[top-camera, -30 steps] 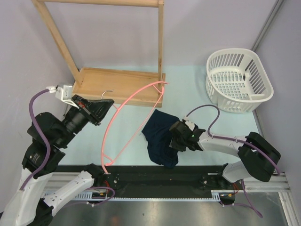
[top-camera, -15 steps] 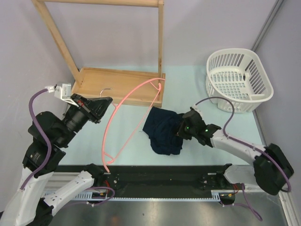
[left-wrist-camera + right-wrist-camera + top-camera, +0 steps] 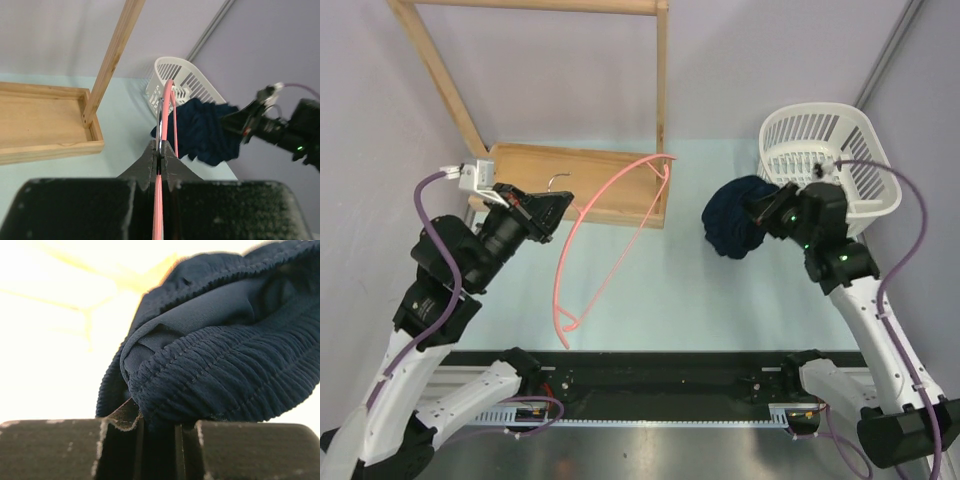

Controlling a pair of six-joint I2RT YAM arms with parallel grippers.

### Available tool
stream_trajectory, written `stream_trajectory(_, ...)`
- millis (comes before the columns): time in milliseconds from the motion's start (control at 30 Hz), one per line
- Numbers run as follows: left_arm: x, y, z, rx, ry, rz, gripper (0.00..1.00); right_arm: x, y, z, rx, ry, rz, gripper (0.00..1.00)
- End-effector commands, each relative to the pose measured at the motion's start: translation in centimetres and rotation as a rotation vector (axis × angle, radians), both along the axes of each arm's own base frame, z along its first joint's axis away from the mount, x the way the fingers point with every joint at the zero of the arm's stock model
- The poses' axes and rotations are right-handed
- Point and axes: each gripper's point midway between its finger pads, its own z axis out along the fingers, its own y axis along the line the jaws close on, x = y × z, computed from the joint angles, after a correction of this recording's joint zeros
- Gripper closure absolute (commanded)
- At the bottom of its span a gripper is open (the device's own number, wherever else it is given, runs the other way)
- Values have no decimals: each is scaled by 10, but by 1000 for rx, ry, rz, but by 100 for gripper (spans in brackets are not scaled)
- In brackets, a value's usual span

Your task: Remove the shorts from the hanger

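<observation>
The dark navy shorts (image 3: 735, 215) hang bunched from my right gripper (image 3: 760, 208), which is shut on them and holds them in the air just left of the white basket (image 3: 865, 135). They fill the right wrist view (image 3: 225, 350) and show in the left wrist view (image 3: 202, 130). The thin pink-red hanger (image 3: 610, 225) is free of the shorts. My left gripper (image 3: 558, 205) is shut on it near its small metal hook (image 3: 556, 179). The hanger runs between the jaws in the left wrist view (image 3: 161, 150).
The light wooden rack frame (image 3: 660, 90) with its tray base (image 3: 570, 180) stands at the back left. The white basket stands at the back right, also in the left wrist view (image 3: 187, 82). Grey walls close in on both sides.
My right gripper has lifted the shorts off the table and carried them up and right toward the basket. My left gripper with the hanger has shifted slightly right and up.
</observation>
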Motion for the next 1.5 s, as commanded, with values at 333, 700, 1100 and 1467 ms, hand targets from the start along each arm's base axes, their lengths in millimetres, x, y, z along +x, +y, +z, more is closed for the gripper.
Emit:
stream_trajectory(333,-11,10,34,31,-107,5,100,37,-129,236,-214,-491,-449,100)
stream_trajectory(700,-20,31,50,155,-188,59,100,132,-223,204,-272,-395,-696,100)
stream_trajectory(1100,-19,29,46,145,-181,54,100,167,-226,53,-168,143,-532,18)
stream_trajectory(1467,-17,13,42,103,-133,-10,100,93,-182,68,-194,134,-405,5)
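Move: I have the bunched shorts in my right hand. The white basket lies about 20 cm ahead and 25 cm to its right, its middle some 18 cm lower. The rack's wooden base is roughly 18 cm ahead, 40 cm left and 26 cm below; the hanger hangs from my left hand, some 25 cm left, 3 cm ahead and 14 cm above my right. From my left hand the basket is about 29 cm ahead, 58 cm right and 33 cm down. I swing the shorts up some 22 cm, rightward and forward, turning my right hand clockwise about 35 degrees, then dip it steeply over the basket and spread its fingers wide to let go. Emptied, it draws back and lifts a little. My left hand keeps the hanger pinched, bobbing down slightly before easing up, left and back. ##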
